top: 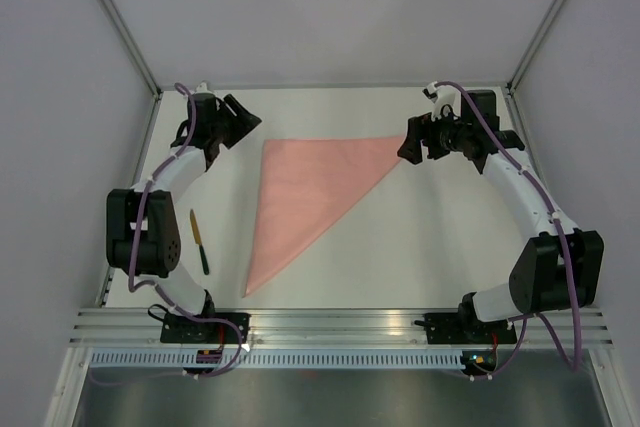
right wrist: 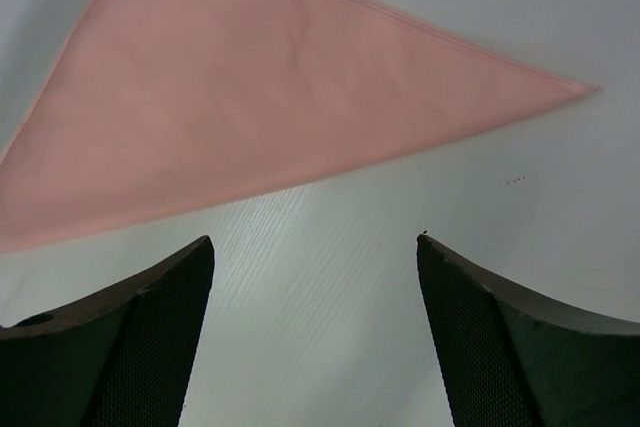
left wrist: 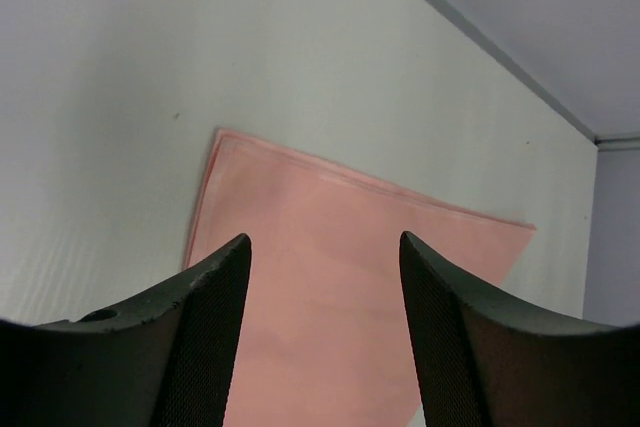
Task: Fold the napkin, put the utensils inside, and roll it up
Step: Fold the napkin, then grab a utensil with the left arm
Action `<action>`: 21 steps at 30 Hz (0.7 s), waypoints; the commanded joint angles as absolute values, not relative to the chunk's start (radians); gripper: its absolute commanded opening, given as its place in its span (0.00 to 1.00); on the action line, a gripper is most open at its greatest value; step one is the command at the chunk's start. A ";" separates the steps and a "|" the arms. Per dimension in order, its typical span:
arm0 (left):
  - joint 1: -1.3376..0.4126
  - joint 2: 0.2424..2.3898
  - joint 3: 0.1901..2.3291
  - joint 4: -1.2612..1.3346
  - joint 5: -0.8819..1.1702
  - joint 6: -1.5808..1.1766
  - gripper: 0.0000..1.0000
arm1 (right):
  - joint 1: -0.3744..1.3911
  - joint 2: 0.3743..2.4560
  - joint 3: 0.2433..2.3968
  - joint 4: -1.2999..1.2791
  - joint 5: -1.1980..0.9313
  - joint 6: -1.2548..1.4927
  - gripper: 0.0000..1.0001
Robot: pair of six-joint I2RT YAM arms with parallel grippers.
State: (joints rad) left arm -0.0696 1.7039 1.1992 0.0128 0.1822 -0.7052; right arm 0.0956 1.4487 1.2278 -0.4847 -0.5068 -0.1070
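Observation:
The salmon-pink napkin (top: 305, 194) lies flat on the white table, folded into a triangle with corners at the back left, back right and front. It also shows in the left wrist view as the napkin (left wrist: 340, 267) and in the right wrist view as the napkin (right wrist: 250, 87). A slim utensil (top: 199, 241), yellow-orange at the far end and black at the near end, lies left of the napkin. My left gripper (top: 243, 117) hangs open well above the table near the back-left corner, nothing between its fingers. At the back-right corner my right gripper (top: 409, 144) is open and empty.
The white table (top: 420, 247) is boxed in by grey walls with metal posts at the back corners. An aluminium rail (top: 340, 322) carrying both arm bases runs along the near edge. The left arm's elbow sits close beside the utensil.

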 commanded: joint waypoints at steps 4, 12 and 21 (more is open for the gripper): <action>-0.071 1.479 0.970 -0.089 0.008 -0.764 0.64 | 0.112 1.454 1.224 -0.479 -0.489 -0.133 0.87; -0.071 1.189 0.740 -0.351 -0.305 -0.925 0.64 | 0.127 1.500 1.180 -0.446 -0.555 -0.192 0.87; -0.069 1.014 0.652 -0.610 -0.456 -0.974 0.66 | 0.127 1.594 1.144 -0.377 -0.684 -0.199 0.86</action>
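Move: The folded napkin's middle lies about 24 cm to the right hand's left and 2 cm back, some 17 cm below; its right corner is about 15 cm ahead and 10 cm to the right. From the left hand the napkin's middle is roughly 13 cm back, 17 cm right and 13 cm below, its far-left corner 4 cm ahead and 2 cm right, and the knife 30 cm back and 14 cm left. The napkin is left free as the open left hand swings back some 21 cm and about 11 cm to its left, sinking a little, over the bare table towards the knife, while turning roughly 35 degrees counter-clockwise and tipping down. After a near pause the right hand sinks about 6 cm beside the napkin's slanting edge, drifting slightly left with fingers wide open, touching nothing. ##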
